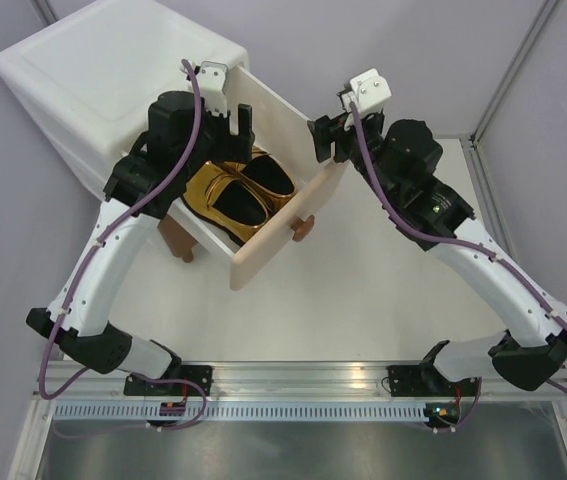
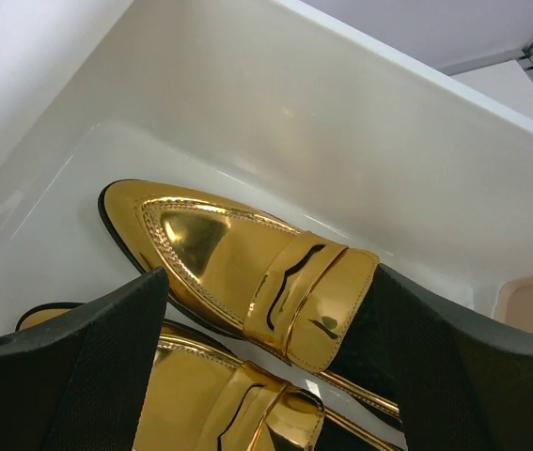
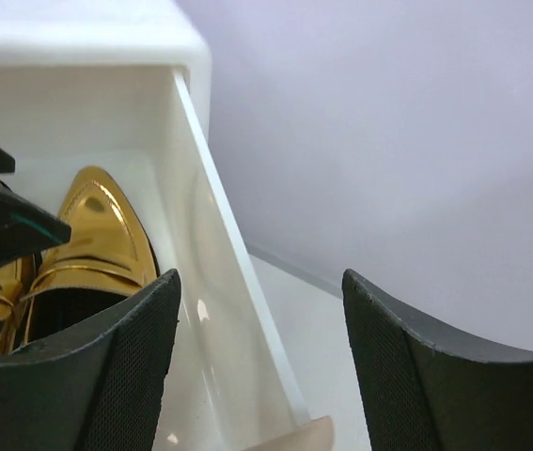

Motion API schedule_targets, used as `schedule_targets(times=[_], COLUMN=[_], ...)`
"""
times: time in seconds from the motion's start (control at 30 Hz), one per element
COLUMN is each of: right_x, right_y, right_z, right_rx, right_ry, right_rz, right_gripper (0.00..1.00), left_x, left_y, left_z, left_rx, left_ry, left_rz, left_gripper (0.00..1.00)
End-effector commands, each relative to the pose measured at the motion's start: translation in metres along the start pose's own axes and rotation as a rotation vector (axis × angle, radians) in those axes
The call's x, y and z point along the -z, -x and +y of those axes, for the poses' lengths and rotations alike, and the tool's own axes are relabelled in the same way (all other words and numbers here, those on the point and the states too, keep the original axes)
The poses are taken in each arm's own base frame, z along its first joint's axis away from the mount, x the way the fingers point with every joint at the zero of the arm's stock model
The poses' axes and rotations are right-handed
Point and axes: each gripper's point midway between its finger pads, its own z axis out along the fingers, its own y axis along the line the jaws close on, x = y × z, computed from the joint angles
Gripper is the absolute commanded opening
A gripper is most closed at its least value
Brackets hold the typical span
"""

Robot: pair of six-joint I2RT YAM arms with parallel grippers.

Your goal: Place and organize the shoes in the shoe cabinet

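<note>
The white shoe cabinet point(image 1: 103, 80) stands at the back left, its upper drawer point(image 1: 281, 218) pulled out toward the middle of the table. Two gold shoes point(image 1: 235, 190) lie side by side in the drawer. In the left wrist view one gold shoe point(image 2: 238, 263) lies between my fingers and the other gold shoe point(image 2: 219, 404) sits nearer the camera. My left gripper point(image 1: 238, 125) point(image 2: 271, 329) hangs open over the shoes, holding nothing. My right gripper point(image 1: 325, 142) point(image 3: 261, 357) is open at the drawer's right side wall point(image 3: 224, 301), which passes between its spread fingers.
The drawer's beige front carries a knob point(image 1: 304, 228). Below it the brown lower drawer front point(image 1: 175, 238) pokes out beside the cabinet. A grey wall rises behind, and a metal rail point(image 1: 293, 378) with both arm bases runs along the near edge.
</note>
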Motion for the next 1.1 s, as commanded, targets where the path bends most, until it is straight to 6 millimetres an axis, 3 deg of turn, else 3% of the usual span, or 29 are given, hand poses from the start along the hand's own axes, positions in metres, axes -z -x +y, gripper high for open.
schedule_targets(times=[0.0,0.07,0.13,0.37,0.57,0.63,0.8,1.07], right_x=[0.014,0.020,0.030,0.078,0.108,0.115,0.112,0.089], right_y=[0.051,0.048,0.030,-0.008,-0.043,-0.057,-0.070,-0.055], right_z=[-0.010,-0.007,-0.004,0.007,0.027,0.045,0.077,0.101], right_rx=[-0.077,-0.074,-0.075,-0.176,-0.112,-0.103,-0.156,-0.209], right_ry=[-0.002,0.019,0.039,0.118,0.262,0.366,0.518,0.612], right_rz=[-0.135,-0.118,-0.076,-0.023,0.110,0.167,0.213,0.158], right_gripper=[0.74,0.75,0.75,0.71,0.71,0.71,0.70,0.69], left_x=[0.006,0.006,0.007,0.035,0.048,0.049,0.053,0.068], left_y=[0.018,0.023,0.035,0.103,0.132,0.136,0.140,0.144], left_z=[-0.003,-0.002,0.000,0.003,0.022,0.026,0.047,0.083], left_rx=[-0.010,0.003,0.024,0.105,0.115,0.108,0.098,0.106], left_ry=[-0.021,-0.008,0.003,0.001,0.094,0.115,0.222,0.348], left_rz=[-0.044,-0.055,-0.093,-0.342,-0.445,-0.452,-0.463,-0.478], left_gripper=[0.92,0.92,0.94,0.95,0.95,0.95,0.94,0.93])
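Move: The drawer knob lies about 9 cm back from the open right gripper, 6 cm to its left and 15 cm below; the drawer front is just behind the knob. The near gold shoe is 2 cm ahead, 12 cm left and 15 cm below. From the left gripper, that shoe is straight below by some 10 cm, the other gold shoe 5 cm back and 5 cm left of it, the knob 10 cm back, 9 cm right and 14 cm down. Draw the right gripper back about 11 cm, over the drawer's edge with a small rise and rightward swing first, then sink some 11 cm and swing left to the knob, turning counter-clockwise and tipping the fingers down, jaws still open, stopping short of it. Meanwhile raise the open left gripper about 14 cm off the shoes, tilting it up, then carry it left beside the cabinet top. ##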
